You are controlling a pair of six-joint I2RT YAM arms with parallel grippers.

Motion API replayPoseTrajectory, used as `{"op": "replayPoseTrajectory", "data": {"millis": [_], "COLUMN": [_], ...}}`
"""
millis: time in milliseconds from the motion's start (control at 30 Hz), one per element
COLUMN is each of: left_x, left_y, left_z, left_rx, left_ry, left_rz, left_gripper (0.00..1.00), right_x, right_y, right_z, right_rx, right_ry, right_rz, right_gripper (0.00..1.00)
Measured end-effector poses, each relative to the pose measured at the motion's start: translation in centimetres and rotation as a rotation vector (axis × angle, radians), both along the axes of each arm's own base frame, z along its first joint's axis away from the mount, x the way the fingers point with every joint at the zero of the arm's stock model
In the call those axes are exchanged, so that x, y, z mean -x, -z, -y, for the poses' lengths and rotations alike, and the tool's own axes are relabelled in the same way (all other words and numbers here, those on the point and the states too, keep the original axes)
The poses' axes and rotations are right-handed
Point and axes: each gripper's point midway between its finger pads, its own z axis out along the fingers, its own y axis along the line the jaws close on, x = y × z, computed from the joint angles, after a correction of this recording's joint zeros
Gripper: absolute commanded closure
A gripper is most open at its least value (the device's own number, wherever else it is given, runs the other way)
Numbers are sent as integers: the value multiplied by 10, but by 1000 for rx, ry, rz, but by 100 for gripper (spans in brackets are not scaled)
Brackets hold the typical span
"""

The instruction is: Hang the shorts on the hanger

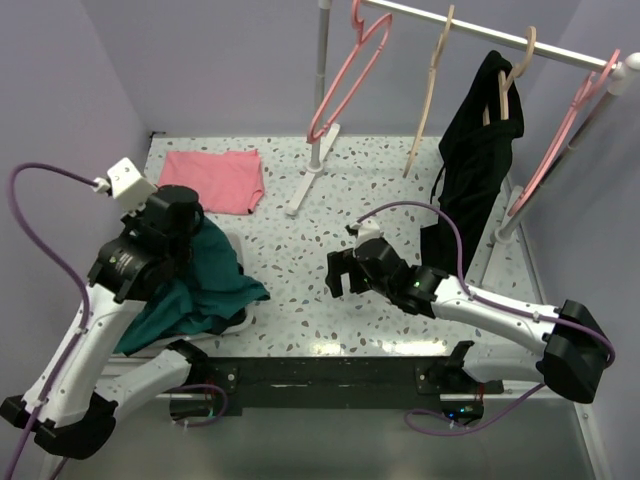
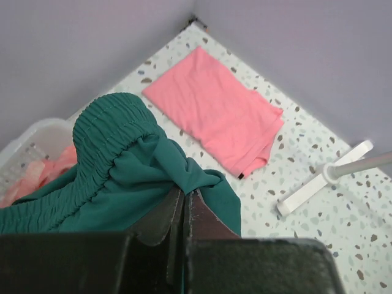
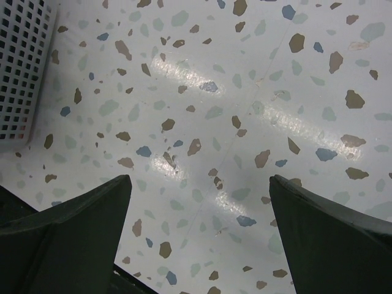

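Note:
The dark teal shorts [image 1: 205, 285] hang bunched from my left gripper [image 1: 188, 238], draping over a white basket at the table's left. In the left wrist view the jaws [image 2: 185, 191] are pressed together on a fold of the shorts [image 2: 122, 162], with the gathered waistband arching up on the left. The salmon-pink hanger [image 1: 348, 68] hangs by its hook on the rail at the back, far from both grippers. My right gripper [image 1: 338, 272] hovers low over the middle of the table; its fingers [image 3: 73, 226] stand wide apart over bare speckled surface, holding nothing.
A flat pink cloth [image 1: 215, 180] lies at the back left. The white basket [image 2: 27, 144] holds pink fabric. The rail carries two tan hangers [image 1: 432, 85], a black garment [image 1: 480, 150] and another pink hanger [image 1: 560, 140]. The rack's white foot [image 1: 312, 170] rests on the table.

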Motion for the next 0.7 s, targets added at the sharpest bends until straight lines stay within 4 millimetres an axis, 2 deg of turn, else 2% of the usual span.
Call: {"op": "replayPoseTrajectory", "data": {"millis": [133, 300, 467, 567, 700], "left_x": [5, 5, 3, 4, -1], "left_y": [-49, -93, -149, -173, -207], "left_z": [-7, -7, -5, -1, 19], "left_rx": [-31, -76, -104, -121, -126], "left_ry": [28, 86, 131, 182, 305], "left_rz": [83, 153, 251, 304, 381], "left_gripper": [100, 100, 100, 100, 100], "right_x": [0, -2, -5, -7, -11], "right_y": [-2, -9, -20, -26, -32], "right_z": [-1, -3, -7, -8, -6], "right_rx": [-1, -7, -19, -22, -17], "right_ry": [-1, -6, -9, -7, 7], "right_rz": [1, 9, 25, 36, 56], "right_gripper": [1, 2, 1, 2, 1]}}
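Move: The left hand already has the green shorts pinched over the laundry basket, whose middle is some 25 cm below it, 9 cm to its left and 3 cm nearer the base. The nearest pink hanger is about 28 cm ahead and 29 cm right, a touch lower. The pink cloth lies 26 cm ahead, 5 cm left, 30 cm down. From the right hand that hanger is roughly 31 cm ahead, 3 cm left and 15 cm higher. Straight up goes the left hand, quickly, by about 20 cm, drawing the pinched waistband end of the green shorts higher over the basket with its fingers kept shut. Its wrist tips the fingers up by some 20 degrees to about level and, mostly late on, turns clockwise. The empty right hand rises slightly with its fingers open. ##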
